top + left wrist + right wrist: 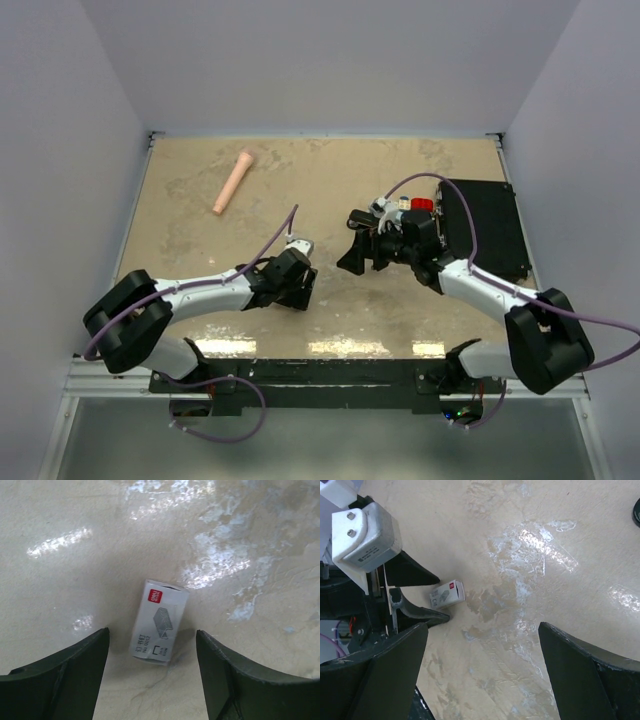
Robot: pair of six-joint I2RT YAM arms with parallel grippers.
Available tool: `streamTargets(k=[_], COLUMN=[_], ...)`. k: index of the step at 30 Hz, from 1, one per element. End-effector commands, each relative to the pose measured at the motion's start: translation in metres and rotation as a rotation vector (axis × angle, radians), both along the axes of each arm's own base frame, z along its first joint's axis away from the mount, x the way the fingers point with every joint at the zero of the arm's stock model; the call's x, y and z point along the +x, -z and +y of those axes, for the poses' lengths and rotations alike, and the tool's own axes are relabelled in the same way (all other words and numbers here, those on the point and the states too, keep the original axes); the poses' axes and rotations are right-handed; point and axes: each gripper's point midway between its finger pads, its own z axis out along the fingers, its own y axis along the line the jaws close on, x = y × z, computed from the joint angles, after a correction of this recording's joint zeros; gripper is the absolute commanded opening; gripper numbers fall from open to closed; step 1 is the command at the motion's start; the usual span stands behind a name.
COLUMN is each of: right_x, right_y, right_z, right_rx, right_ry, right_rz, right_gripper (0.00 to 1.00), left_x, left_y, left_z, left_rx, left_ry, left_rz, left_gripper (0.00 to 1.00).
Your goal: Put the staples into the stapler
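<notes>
The staples' small white box with a red mark [159,622] lies flat on the beige tabletop. My left gripper [151,632] is open, with one finger on each side of the box's near end and clear of it. In the top view the box [301,245] sits at the tip of my left gripper [297,256]. My right gripper [482,626] is open and empty over bare table, facing the box [447,593] from the right; in the top view it [351,242] is at mid-table. A pink stapler-like bar [233,181] lies at the far left. No grey-blue tray shows.
A large black rectangular object [492,228] lies at the right edge, behind the right arm. A small red part [421,204] and a white fitting [385,208] sit beside it. White walls close in the table on three sides.
</notes>
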Motion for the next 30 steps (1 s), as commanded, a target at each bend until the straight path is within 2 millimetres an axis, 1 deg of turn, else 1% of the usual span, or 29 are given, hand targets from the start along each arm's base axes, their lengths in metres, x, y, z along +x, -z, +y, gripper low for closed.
streamTargets(k=[1,2,5,6,11,12,14,15,16,17,18,19,21,22,23,24,25,26,28,29,30], right_x=[0.006,0.004,0.002,0.003,0.002,0.001,0.002,0.003,0.004,0.004,0.004,0.004,0.005,0.005,0.004,0.004,0.003,0.002,0.000,-0.002,-0.004], right_y=[-0.017,-0.018,-0.020,-0.020,-0.017,-0.020,-0.018,-0.019,-0.022,-0.023,-0.024,-0.029,-0.030,-0.030,-0.030,-0.030,-0.029,-0.029,-0.027,-0.025,-0.023], right_z=[-0.005,-0.006,-0.011,-0.013,-0.024,-0.026,-0.032,-0.035,-0.038,-0.040,-0.041,-0.043,-0.047,-0.049,-0.049,-0.050,-0.050,-0.050,-0.048,-0.047,-0.044], right_rx=[0.006,0.003,-0.003,-0.010,-0.044,-0.041,-0.056,-0.059,-0.061,-0.065,-0.067,-0.063,-0.076,-0.078,-0.083,-0.087,-0.088,-0.087,-0.080,-0.077,-0.072], right_ry=[0.039,0.046,0.060,0.076,0.123,0.130,0.167,0.183,0.203,0.211,0.219,0.226,0.246,0.250,0.251,0.251,0.249,0.246,0.230,0.222,0.203], right_rz=[-0.086,-0.088,-0.097,-0.102,-0.108,-0.120,-0.128,-0.132,-0.149,-0.151,-0.155,-0.171,-0.177,-0.181,-0.181,-0.182,-0.180,-0.180,-0.173,-0.166,-0.159], right_gripper=[0.99,0.98,0.98,0.99,0.98,0.98,0.99,0.98,0.98,0.98,0.98,0.99,0.98,0.98,0.98,0.98,0.98,0.98,0.98,0.98,0.98], left_x=[-0.010,-0.012,-0.020,-0.027,-0.043,-0.048,-0.047,-0.049,-0.045,-0.044,-0.037,-0.035,-0.024,-0.020,-0.017,-0.009,-0.005,0.002,0.007,0.017,0.016], left_y=[0.002,0.005,0.005,0.003,-0.006,-0.008,-0.015,-0.017,-0.020,-0.021,-0.024,-0.028,-0.036,-0.046,-0.048,-0.050,-0.055,-0.055,-0.049,-0.050,-0.048], left_z=[-0.024,-0.025,-0.037,-0.044,-0.076,-0.083,-0.094,-0.097,-0.098,-0.096,-0.092,-0.092,-0.080,-0.078,-0.070,-0.061,-0.056,-0.048,-0.040,-0.037,-0.039], left_rx=[-0.067,-0.059,-0.088,-0.110,-0.190,-0.206,-0.242,-0.247,-0.248,-0.235,-0.214,-0.208,-0.160,-0.163,-0.140,-0.110,-0.110,-0.099,-0.100,-0.122,-0.148], left_ry=[0.076,0.083,0.116,0.141,0.212,0.232,0.248,0.257,0.256,0.251,0.236,0.245,0.204,0.186,0.163,0.116,0.081,0.046,0.013,-0.013,-0.006], left_rz=[0.046,0.062,0.092,0.110,0.147,0.156,0.150,0.149,0.137,0.130,0.097,0.081,0.023,-0.008,-0.019,-0.061,-0.077,-0.086,-0.069,-0.068,-0.040], left_gripper=[0.72,0.71,0.69,0.69,0.69,0.69,0.69,0.69,0.69,0.69,0.69,0.69,0.69,0.70,0.70,0.72,0.72,0.73,0.74,0.74,0.74])
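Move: The staple box lies just beyond the left hand's open fingertips, about 2 cm ahead, 1 cm to the right and 2 cm below, its red-logo end pointing ahead and somewhat right. From that same hand the black stapler is some 18 cm ahead and 16 cm to the right, with the light-blue stapler about 3 cm farther out and 3 cm farther right. From the right hand the staple box lies roughly 10 cm left, 2 cm back and 11 cm below. The staple box is swept rightward and turned by the left hand's open fingers, without a grip: the hand slides low about 8 cm right and then also 4 cm back, next lifts some 3 cm off it while coming partway back forward and left. The right hand, still wide open and touching nothing, draws off about 5 cm to the right and rises 3 cm, turning slightly clockwise. ##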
